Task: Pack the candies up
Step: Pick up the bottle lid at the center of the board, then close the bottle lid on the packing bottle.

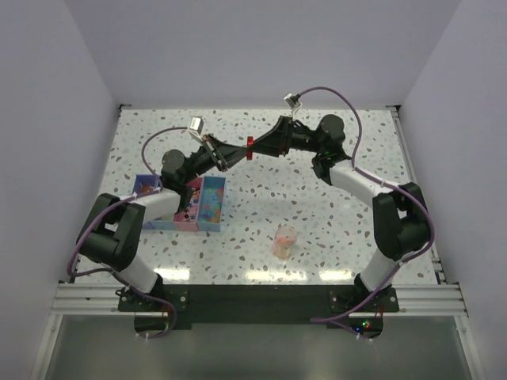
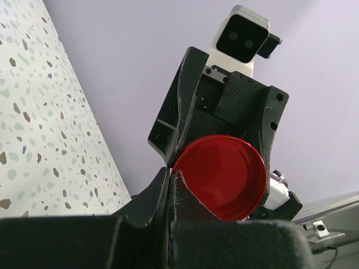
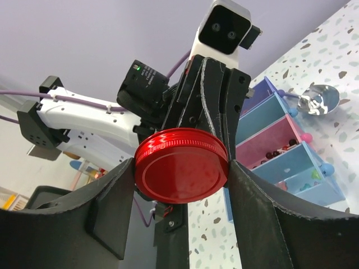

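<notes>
A round red lid [image 1: 249, 147] hangs in mid-air between the two arms, over the far middle of the table. My left gripper [image 2: 170, 171] is shut, pinching the lid [image 2: 221, 176] by its rim. My right gripper [image 3: 180, 168] faces it from the other side. Its two fingers touch opposite edges of the lid [image 3: 180, 176]. The candies [image 1: 208, 207] lie as coloured specks in the compartments of a pink and blue tray [image 1: 202, 228] at the left. Dark red ones [image 3: 280, 151] show in a pink compartment. A small clear jar [image 1: 283, 240] with pinkish contents stands near the front middle.
A shiny metal scoop [image 3: 317, 101] rests at the tray's far end. The left arm reaches over the tray. Grey walls close in the speckled table [image 1: 356, 237] on three sides.
</notes>
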`<move>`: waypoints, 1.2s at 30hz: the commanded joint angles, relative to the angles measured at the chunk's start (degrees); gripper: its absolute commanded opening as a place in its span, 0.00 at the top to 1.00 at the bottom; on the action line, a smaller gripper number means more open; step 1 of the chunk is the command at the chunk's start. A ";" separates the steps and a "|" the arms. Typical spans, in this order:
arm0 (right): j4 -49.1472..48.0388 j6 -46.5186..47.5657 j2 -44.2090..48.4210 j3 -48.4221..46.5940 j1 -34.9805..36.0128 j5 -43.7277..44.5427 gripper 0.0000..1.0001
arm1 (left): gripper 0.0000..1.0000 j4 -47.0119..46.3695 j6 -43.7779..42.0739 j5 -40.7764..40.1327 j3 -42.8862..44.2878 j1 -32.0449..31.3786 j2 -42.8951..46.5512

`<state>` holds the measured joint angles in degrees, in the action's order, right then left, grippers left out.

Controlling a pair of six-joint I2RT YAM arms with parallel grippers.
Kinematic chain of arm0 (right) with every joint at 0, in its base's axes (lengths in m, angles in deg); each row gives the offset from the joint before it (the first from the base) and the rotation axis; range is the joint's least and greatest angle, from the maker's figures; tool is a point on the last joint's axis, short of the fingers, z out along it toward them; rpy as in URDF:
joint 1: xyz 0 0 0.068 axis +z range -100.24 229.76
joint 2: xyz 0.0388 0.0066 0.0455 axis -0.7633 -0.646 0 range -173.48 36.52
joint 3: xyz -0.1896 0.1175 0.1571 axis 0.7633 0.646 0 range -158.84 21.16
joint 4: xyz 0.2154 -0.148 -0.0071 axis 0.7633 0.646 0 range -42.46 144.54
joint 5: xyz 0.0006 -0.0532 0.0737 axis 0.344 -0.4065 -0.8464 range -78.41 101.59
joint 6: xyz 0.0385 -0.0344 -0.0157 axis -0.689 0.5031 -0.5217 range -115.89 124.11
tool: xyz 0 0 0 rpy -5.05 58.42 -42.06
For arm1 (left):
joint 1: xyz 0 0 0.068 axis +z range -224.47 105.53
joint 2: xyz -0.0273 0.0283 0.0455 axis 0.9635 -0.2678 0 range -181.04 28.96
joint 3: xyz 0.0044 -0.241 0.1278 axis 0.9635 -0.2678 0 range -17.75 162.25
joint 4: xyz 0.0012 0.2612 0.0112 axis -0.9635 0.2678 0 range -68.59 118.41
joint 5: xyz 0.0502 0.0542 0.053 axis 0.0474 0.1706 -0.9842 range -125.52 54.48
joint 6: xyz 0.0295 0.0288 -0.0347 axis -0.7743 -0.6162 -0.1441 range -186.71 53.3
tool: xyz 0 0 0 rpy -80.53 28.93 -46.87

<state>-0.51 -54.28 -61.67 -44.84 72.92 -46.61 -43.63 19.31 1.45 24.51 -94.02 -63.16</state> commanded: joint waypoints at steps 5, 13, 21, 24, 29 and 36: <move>11.98 10.20 6.95 -3.26 1.19 -1.22 0.81 | 0.74 1.75 -3.39 -2.26 -1.30 0.04 3.08; 65.03 41.84 13.63 -11.78 1.19 9.49 0.87 | 0.38 33.56 -35.91 -1.98 4.66 0.30 11.06; 103.35 53.54 14.27 -21.78 3.11 32.59 0.94 | 0.22 57.46 -79.45 -23.06 3.71 -8.12 21.09; 113.49 54.96 13.56 -25.39 7.14 42.50 0.94 | 0.17 56.70 -83.90 -28.35 -1.03 -15.59 23.55; 119.59 53.82 14.34 -24.28 12.25 47.64 0.94 | 0.10 49.58 -77.94 -28.79 -13.85 -18.85 30.32; 121.44 48.65 13.12 -21.63 21.13 54.06 0.95 | 0.00 50.97 -75.64 -34.59 -20.81 -19.38 42.27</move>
<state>117.41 -2.94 -48.47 -66.72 90.93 2.27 9.42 -55.85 -28.91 3.60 -113.14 -24.82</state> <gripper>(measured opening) 0.644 0.991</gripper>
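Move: The right hand already holds the red lid between its fingers; the clear bottle waits about 11 cm back, 9 cm to the right and some 23 cm below. The shut left fingers are at the lid's rim, with the lid's middle about 3 cm to their right and 3 cm above. From the left hand the bottle is about 11 cm back, 10 cm right and 20 cm down; the candy box is roughly 18 cm left, 3 cm ahead and 25 cm below. Open the left gripper fully to free the lid's rim, then bring it down about 15 cm and back some 11, turning its fingers downward into the gap between box and bottle. Keep the right grip on the lid and carry it back, right and down, some 10 to 13 cm each way, rolling the wrist about 75 degrees so the fingers point down over the bottle. ##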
